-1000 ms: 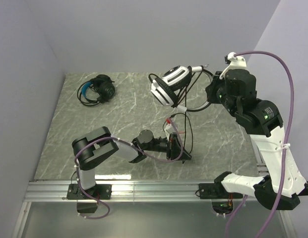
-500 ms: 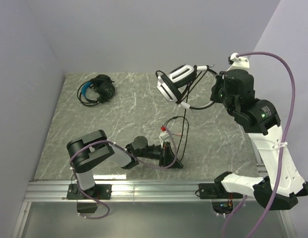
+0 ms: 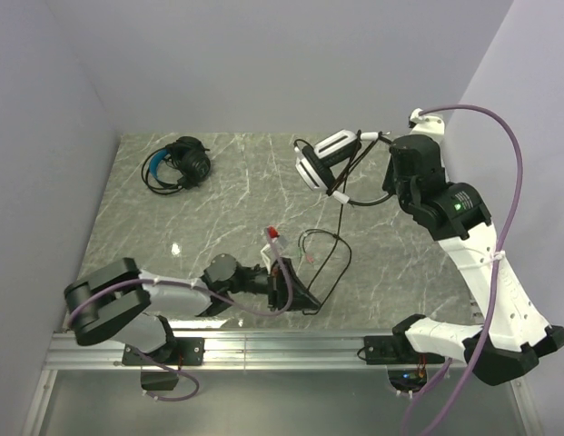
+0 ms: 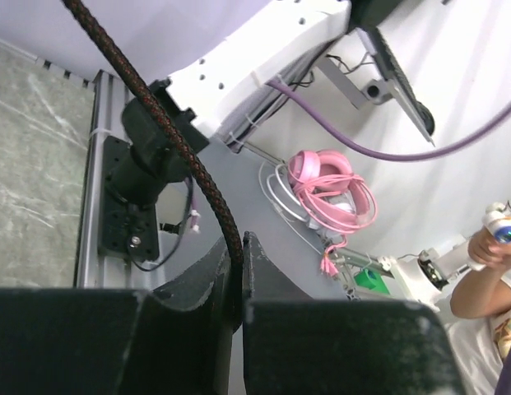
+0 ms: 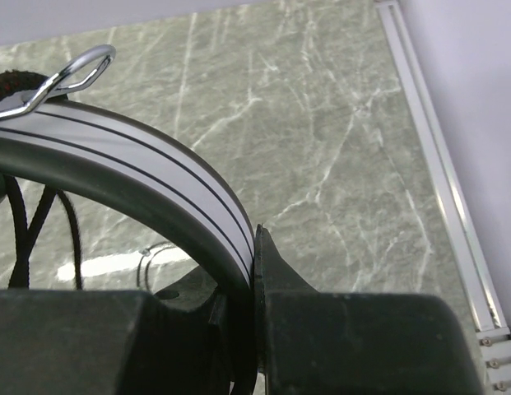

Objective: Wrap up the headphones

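The white headphones (image 3: 320, 160) with black ear pads hang above the back of the table. My right gripper (image 3: 388, 182) is shut on their headband, whose white band with black stripes (image 5: 156, 177) sits pinched between the jaws of the right gripper (image 5: 253, 240). Their thin black cable (image 3: 339, 238) drops to the table and loops over to my left gripper (image 3: 295, 289), low near the front edge. In the left wrist view the braided cable (image 4: 177, 140) runs into the closed left gripper (image 4: 239, 248). My left wrist's red and white fitting (image 3: 274, 234) sticks up beside that gripper. The black headphones (image 3: 177, 163) with a blue headband lie at the back left.
The marbled table (image 3: 200, 227) ends in a metal rail (image 3: 263, 347) at the front. Walls stand at the back and on both sides. Off the table, the left wrist view shows pink headphones (image 4: 331, 179) and a person's hand (image 4: 492, 239).
My left arm drew back toward the near left, pulling the cable along, and its jaws closed on the cable. My right arm carried the white headphones slightly right.
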`<state>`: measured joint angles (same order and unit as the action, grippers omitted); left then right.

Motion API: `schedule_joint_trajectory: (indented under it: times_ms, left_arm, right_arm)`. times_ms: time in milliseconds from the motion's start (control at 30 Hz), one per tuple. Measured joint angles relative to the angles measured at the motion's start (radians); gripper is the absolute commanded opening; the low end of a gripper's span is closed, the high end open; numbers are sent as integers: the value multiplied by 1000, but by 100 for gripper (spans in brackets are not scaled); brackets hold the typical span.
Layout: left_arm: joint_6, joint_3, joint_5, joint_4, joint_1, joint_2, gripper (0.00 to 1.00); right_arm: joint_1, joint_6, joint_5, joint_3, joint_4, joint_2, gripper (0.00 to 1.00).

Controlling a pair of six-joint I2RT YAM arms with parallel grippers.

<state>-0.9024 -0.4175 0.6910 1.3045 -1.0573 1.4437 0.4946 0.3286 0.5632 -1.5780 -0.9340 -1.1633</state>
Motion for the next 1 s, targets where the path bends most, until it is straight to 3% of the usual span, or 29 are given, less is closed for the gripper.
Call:
schedule_joint_trajectory:
  times_ms: [367,667,833,1000]
  left_arm:
    - [60,43,-19,-70,34,-385,12]
    - [274,-259,-86,-748,77,-505,13]
    - [379,-382,-92,-1046,178,-462,11]
    - [516,-520,-196,-1323,211,-393,11]
  right_arm:
    - [-2,3,64,157,15,-1,0]
    - [18,3,103,271,36,-18,0]
    - [85,-2,155,295,21,-46,0]
    - [179,0,190,295,-34,-93,0]
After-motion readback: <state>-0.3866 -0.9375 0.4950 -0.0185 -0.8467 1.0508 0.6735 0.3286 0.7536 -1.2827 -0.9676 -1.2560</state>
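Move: The left hand, pinching the cable, has the white headphones' ear cups about 27 cm ahead, 3 cm to its right and 10 cm higher. The cable's hanging loop is some 13 cm ahead of this hand, 3 cm right and perhaps 10 cm lower. From the right hand, gripping the headband, the ear cups lie about 12 cm left, 3 cm ahead and slightly lower. Left hand lifts the pinched cable about 12 cm, then forward towards the ear cups, as right lowers the headphones similarly. ##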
